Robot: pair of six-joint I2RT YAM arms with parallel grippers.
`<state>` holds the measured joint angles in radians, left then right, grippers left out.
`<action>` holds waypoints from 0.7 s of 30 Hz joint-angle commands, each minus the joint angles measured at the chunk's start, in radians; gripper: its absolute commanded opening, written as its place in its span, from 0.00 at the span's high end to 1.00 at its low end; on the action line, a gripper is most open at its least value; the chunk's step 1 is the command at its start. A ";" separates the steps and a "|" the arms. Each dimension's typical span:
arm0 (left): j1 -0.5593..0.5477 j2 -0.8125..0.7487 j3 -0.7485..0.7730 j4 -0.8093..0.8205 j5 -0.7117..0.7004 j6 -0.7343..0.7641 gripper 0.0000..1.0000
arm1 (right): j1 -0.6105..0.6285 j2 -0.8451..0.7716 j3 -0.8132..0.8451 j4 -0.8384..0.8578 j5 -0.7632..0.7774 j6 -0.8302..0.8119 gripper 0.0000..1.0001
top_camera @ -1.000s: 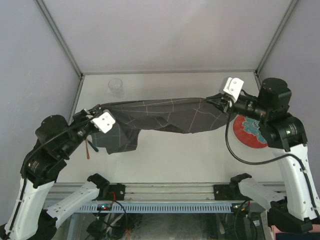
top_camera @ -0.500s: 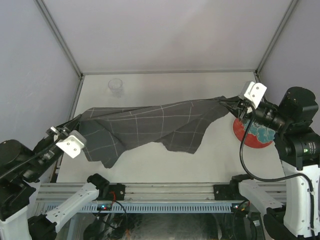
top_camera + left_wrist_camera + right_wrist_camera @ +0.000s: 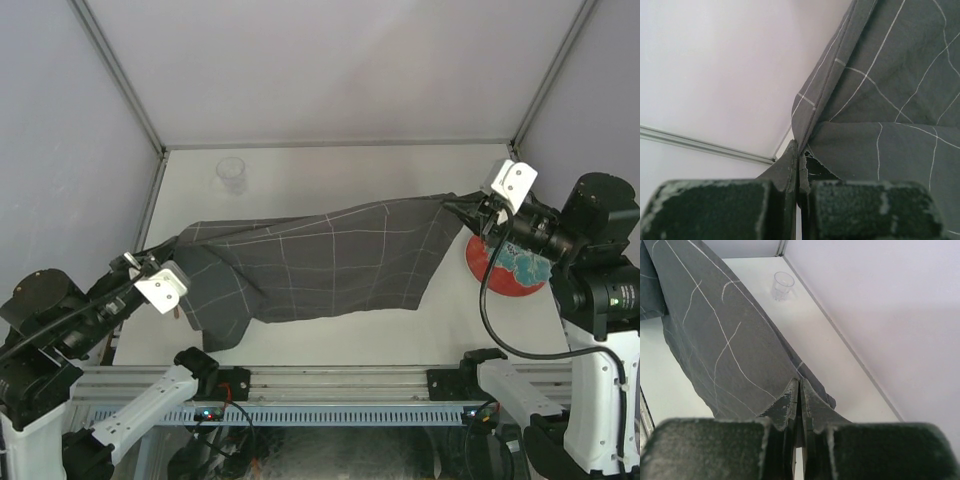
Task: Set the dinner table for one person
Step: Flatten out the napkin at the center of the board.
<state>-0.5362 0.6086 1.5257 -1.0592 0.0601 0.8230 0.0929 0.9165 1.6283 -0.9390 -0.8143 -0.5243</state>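
A dark grey checked cloth [image 3: 320,265] hangs stretched between both arms above the off-white dinner table [image 3: 340,170]. My left gripper [image 3: 135,262] is shut on the cloth's left corner [image 3: 812,125] near the table's left edge. At the right side, my right gripper [image 3: 462,207] is shut on the opposite corner [image 3: 730,335]. The cloth's lower left part sags in folds toward the front edge. In both wrist views the fingers [image 3: 790,165] pinch fabric with no gap between them.
A clear glass [image 3: 232,174] stands at the back left and also shows as the same glass [image 3: 783,286] in the right wrist view. A red patterned plate [image 3: 505,270] lies at the right, partly under the right arm. Grey rails and walls bound the table.
Both arms have pulled apart and toward the front, spreading the bunched cloth wide. The cloth has dropped lower and flatter in the last half second.
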 commanded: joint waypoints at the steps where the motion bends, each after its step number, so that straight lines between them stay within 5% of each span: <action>1: 0.009 0.022 -0.003 0.042 0.016 0.007 1.00 | -0.012 -0.019 0.016 0.018 0.011 0.008 1.00; 12: 0.009 0.041 -0.340 0.257 0.000 0.036 1.00 | 0.000 0.080 -0.117 0.099 0.087 -0.059 1.00; 21: 0.123 0.134 -0.654 0.646 0.002 0.088 1.00 | -0.056 0.303 -0.247 0.240 0.050 -0.146 1.00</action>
<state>-0.4980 0.6796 0.9493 -0.6758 0.0380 0.8730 0.0658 1.1362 1.4002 -0.8227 -0.7418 -0.6125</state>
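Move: The napkin hangs stretched between both closed grippers, and the board's centre, where it is to be spread, lies about 17 cm ahead, 23 cm right and 42 cm below the left hand. From the right hand that centre is some 12 cm ahead, 16 cm left and 43 cm down. The glass stands roughly 31 cm ahead and 2 cm left of the left hand, the cutlery 8 cm ahead and 14 cm left of it; the plate is about 7 cm ahead and 22 cm right of the right hand, all near table level. The napkin, still pinched by a far corner in each shut gripper, is carried down and forward towards the board's centre by both arms together, slowly at first and then faster. The left hand sinks about 15 cm while going 10 cm forward and a little right; the right sinks some 12 cm and goes 10 cm forward. Both wrists tip the fingers further down. ##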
